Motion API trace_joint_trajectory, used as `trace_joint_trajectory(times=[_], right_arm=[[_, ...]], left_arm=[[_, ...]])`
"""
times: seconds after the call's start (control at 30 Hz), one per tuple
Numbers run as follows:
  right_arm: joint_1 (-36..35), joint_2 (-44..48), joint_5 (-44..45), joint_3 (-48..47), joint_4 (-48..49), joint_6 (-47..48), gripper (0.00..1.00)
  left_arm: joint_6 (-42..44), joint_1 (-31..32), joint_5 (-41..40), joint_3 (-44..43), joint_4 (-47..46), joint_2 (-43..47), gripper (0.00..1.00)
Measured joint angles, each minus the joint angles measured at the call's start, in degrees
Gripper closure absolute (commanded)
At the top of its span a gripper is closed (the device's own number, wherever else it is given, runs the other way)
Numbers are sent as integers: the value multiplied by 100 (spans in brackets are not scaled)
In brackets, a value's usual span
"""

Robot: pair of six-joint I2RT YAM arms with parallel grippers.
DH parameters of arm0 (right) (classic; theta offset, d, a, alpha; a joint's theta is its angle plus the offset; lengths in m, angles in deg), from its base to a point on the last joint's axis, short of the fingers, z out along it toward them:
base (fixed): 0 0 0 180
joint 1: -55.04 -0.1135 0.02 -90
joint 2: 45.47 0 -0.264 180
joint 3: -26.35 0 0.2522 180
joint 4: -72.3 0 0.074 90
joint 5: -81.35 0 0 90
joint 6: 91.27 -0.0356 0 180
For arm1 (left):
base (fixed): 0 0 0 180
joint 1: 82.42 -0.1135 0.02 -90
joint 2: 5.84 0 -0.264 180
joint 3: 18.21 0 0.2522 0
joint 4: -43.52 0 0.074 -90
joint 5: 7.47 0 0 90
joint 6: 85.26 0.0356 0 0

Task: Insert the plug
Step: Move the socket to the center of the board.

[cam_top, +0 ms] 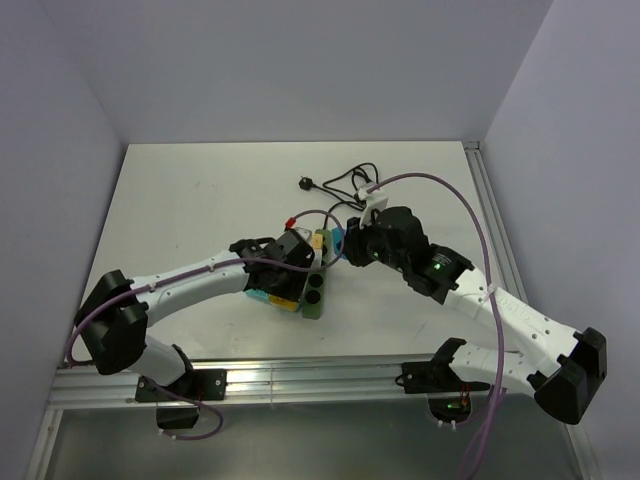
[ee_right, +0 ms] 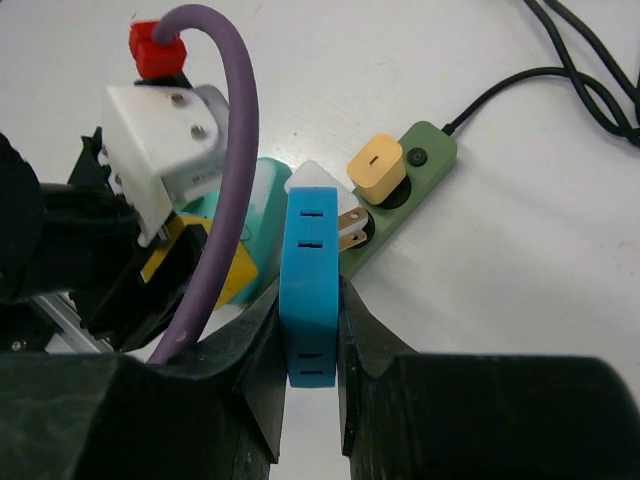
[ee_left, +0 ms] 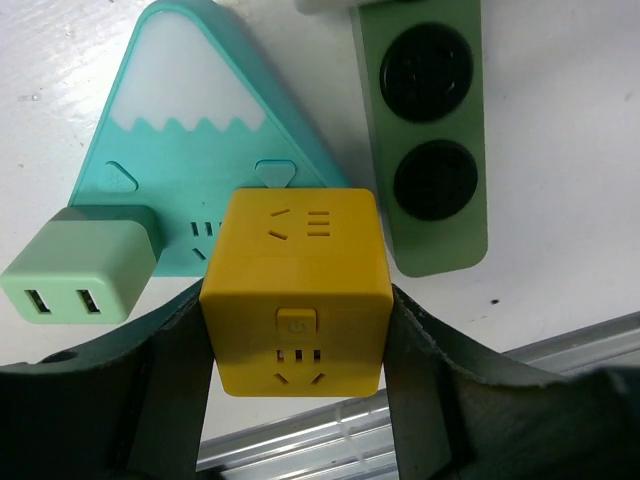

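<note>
My right gripper [ee_right: 310,335] is shut on a flat blue plug adapter [ee_right: 309,262] and holds it on edge. A white plug with two metal prongs [ee_right: 351,229] lies on the green power strip [ee_right: 425,160], beside a tan plug [ee_right: 376,167] seated in the strip. My left gripper [ee_left: 297,330] is shut on a yellow cube socket [ee_left: 296,300], which touches a teal mountain-shaped adapter [ee_left: 190,150] next to the strip [ee_left: 432,140]. In the top view both grippers, left [cam_top: 292,262] and right [cam_top: 345,245], meet at the strip [cam_top: 313,292] mid-table.
A pale green USB block [ee_left: 75,272] is joined to the teal adapter's left corner. The strip's black cable [cam_top: 345,182] coils toward the back of the table. A purple cable [ee_right: 225,190] hangs across the right wrist view. A metal rail [cam_top: 300,378] runs along the near edge.
</note>
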Motion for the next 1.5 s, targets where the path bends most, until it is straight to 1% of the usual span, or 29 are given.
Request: trace_joint_trajectory(times=[0.13, 0.23, 0.37, 0.5, 0.6, 0.7, 0.8, 0.87, 0.93, 1.0, 1.07, 1.13, 1.2, 1.23, 1.3, 1.33, 1.4, 1.43, 1.47, 1.5], right_arm=[[81, 13, -190, 0, -79, -98, 100], [149, 61, -210, 0, -136, -197, 100], [280, 282, -229, 46, -146, -374, 100], [551, 798, -227, 225, -153, -555, 100], [717, 1119, -225, 236, -168, -640, 100], [822, 1353, -195, 236, -264, -649, 100], [964, 1475, 57, 190, -271, -632, 100], [1051, 1552, 264, 181, -304, -616, 100], [1134, 1604, 433, 173, -341, -623, 100], [1143, 1655, 463, 173, -417, -632, 100], [1152, 1663, 433, 173, -468, -656, 100], [1154, 1655, 221, 173, -463, -804, 100], [1130, 1598, -111, 170, -424, -988, 100], [1119, 1541, -238, 160, -393, -1034, 100], [1204, 1414, -199, 133, -507, -1080, 100], [1257, 1342, -195, 125, -566, -1088, 100], [1311, 1169, -190, 120, -651, -1123, 100], [1327, 1071, -192, 120, -732, -1137, 100], [1335, 1027, -203, 120, -787, -1147, 100], [1344, 1003, -205, 120, -833, -1169, 100]], left_arm=[[378, 317, -170, 144, -118, 39, 100], [728, 684, -321, 361, -372, 225, 100], [1292, 933, -203, 570, -592, 439, 100], [1759, 920, -15, 555, -960, 332, 100], [2079, 901, 107, 251, -1220, -114, 100], [2371, 774, 601, -337, -1679, -807, 100], [2636, 627, 1298, -1300, -2065, -1744, 100], [2800, 588, 1550, -1799, -2181, -2166, 100], [2887, 577, 1690, -2076, -2223, -2385, 100], [3062, 562, 1832, -2107, -2157, -2398, 100], [3235, 496, 2031, -2026, -2094, -2310, 98], [3397, 402, 2223, -1657, -2181, -2037, 95], [3486, 343, 2321, -1248, -2181, -1687, 95], [3554, 310, 2341, -1005, -2144, -1478, 91], [3617, 269, 2396, -745, -1985, -1182, 84], [3659, 260, 2430, -671, -1873, -1062, 79], [3724, 262, 2520, -629, -1700, -938, 73], [3751, 267, 2575, -627, -1637, -916, 65], [3775, 267, 2621, -627, -1602, -907, 60], [3801, 267, 2660, -627, -1580, -903, 44]])
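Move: Ahead and to the right of the left hand, about 7 cm out and 7 cm across, lies the middle of the green strip, some 5 cm lower. The teal socket's middle is about 3 cm ahead and 3 cm left of that hand; the white adapter is 11 cm ahead, 7 cm right. From the right hand, the teal socket lies roughly 14 cm left, 6 cm back and 15 cm down. Keeping its grip on the yellow cube seated in the teal socket, the left hand draws back about 3 cm, sweeps right past where the strip's near end lay, then returns left and back, netting 11 cm right and turning some 50 degrees clockwise. The right hand, still holding the blue plug, shifts about 7 cm right, rising then sinking again. ##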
